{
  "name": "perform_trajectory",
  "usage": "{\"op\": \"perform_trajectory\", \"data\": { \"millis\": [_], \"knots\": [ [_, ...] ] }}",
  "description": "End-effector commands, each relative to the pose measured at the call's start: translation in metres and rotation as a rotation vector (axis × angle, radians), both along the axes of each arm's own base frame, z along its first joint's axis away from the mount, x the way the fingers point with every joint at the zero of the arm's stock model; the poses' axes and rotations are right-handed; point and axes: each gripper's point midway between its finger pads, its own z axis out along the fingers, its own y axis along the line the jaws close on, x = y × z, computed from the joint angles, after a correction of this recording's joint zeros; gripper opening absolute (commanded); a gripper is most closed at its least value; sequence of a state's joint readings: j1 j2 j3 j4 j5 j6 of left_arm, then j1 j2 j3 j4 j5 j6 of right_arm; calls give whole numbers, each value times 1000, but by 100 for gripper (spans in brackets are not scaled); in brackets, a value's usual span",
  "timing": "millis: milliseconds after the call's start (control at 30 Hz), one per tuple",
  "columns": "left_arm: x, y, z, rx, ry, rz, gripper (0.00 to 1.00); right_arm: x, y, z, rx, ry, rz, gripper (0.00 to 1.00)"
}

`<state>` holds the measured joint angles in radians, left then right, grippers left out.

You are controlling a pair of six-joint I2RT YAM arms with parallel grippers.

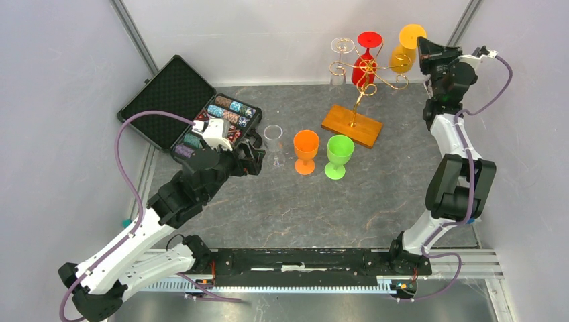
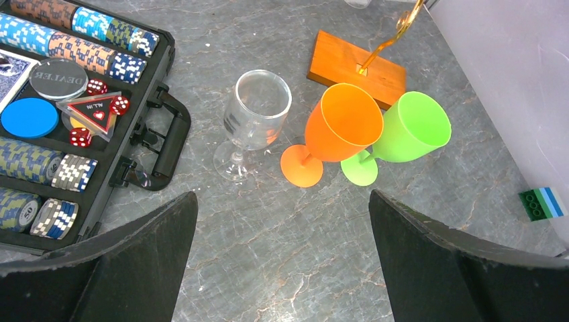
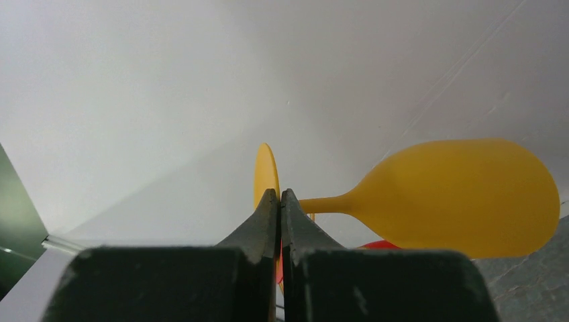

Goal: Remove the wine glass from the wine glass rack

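The gold wire wine glass rack stands on its orange-brown wooden base at the back of the table. A red wine glass hangs on it upside down. My right gripper is raised at the rack's right side and shut on the foot disc of a yellow wine glass. In the right wrist view the jaws pinch the thin yellow foot edge-on, and the yellow bowl points right. I cannot tell whether the glass still touches the rack. My left gripper is open and empty, well above the table.
A clear glass, an orange glass and a green glass stand upright mid-table. An open black case of poker chips lies at the back left. The rack base also shows in the left wrist view. Grey walls close in both sides.
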<state>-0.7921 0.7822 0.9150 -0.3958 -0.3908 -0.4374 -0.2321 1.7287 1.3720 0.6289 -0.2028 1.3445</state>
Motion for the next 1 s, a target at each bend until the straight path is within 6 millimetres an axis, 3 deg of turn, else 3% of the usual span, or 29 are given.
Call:
{"op": "perform_trajectory", "data": {
  "millis": [0, 233, 300, 400, 600, 767, 967],
  "knots": [
    [0, 3, 8, -44, -16, 24, 100, -32, -19, 55, -95, -119, -163, 0],
    [-1, 2, 12, -44, -38, 6, 100, -84, -36, 89, -233, -157, -365, 0],
    [-2, 0, 14, -47, -40, -8, 100, -106, -34, 106, -288, -181, -402, 0],
    [-4, -7, 18, -61, -43, -42, 100, -133, -28, 117, -331, -178, -414, 0],
    [-12, -27, 38, -112, -82, -160, 100, -187, 9, 129, -364, -182, -285, 0],
    [-25, -49, 61, -164, -120, -302, 100, -228, 57, 136, -361, -234, -62, 0],
    [-33, -82, 83, -280, -99, -439, 100, -292, 99, 163, -364, -374, 101, 0]
  ]
}}
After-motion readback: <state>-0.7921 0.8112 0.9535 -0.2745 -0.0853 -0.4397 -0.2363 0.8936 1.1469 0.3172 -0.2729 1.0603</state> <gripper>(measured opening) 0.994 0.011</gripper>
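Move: The yellow glass, foot up, is already pinched by its stem in the right gripper. The left gripper that it goes to meet is about 30 cm back, 42 cm left and 11 cm lower. From the right hand, the rack's wheel stands 5 cm ahead, 11 cm left and 13 cm below, and the standing green glass 16 cm back, 20 cm left and 32 cm below. From the left hand, the yellow glass is some 31 cm ahead, 42 cm right and 5 cm higher. Keep the right fingers shut on the yellow glass's stem and draw it back about 25 cm, away from the rack, climbing 15 cm and then levelling off. Swing slightly right first, then left, tipping the fingers up and lowering the hand's left side. Meanwhile, start the open left gripper right some 5 cm and up towards the glass, turning it clockwise. ##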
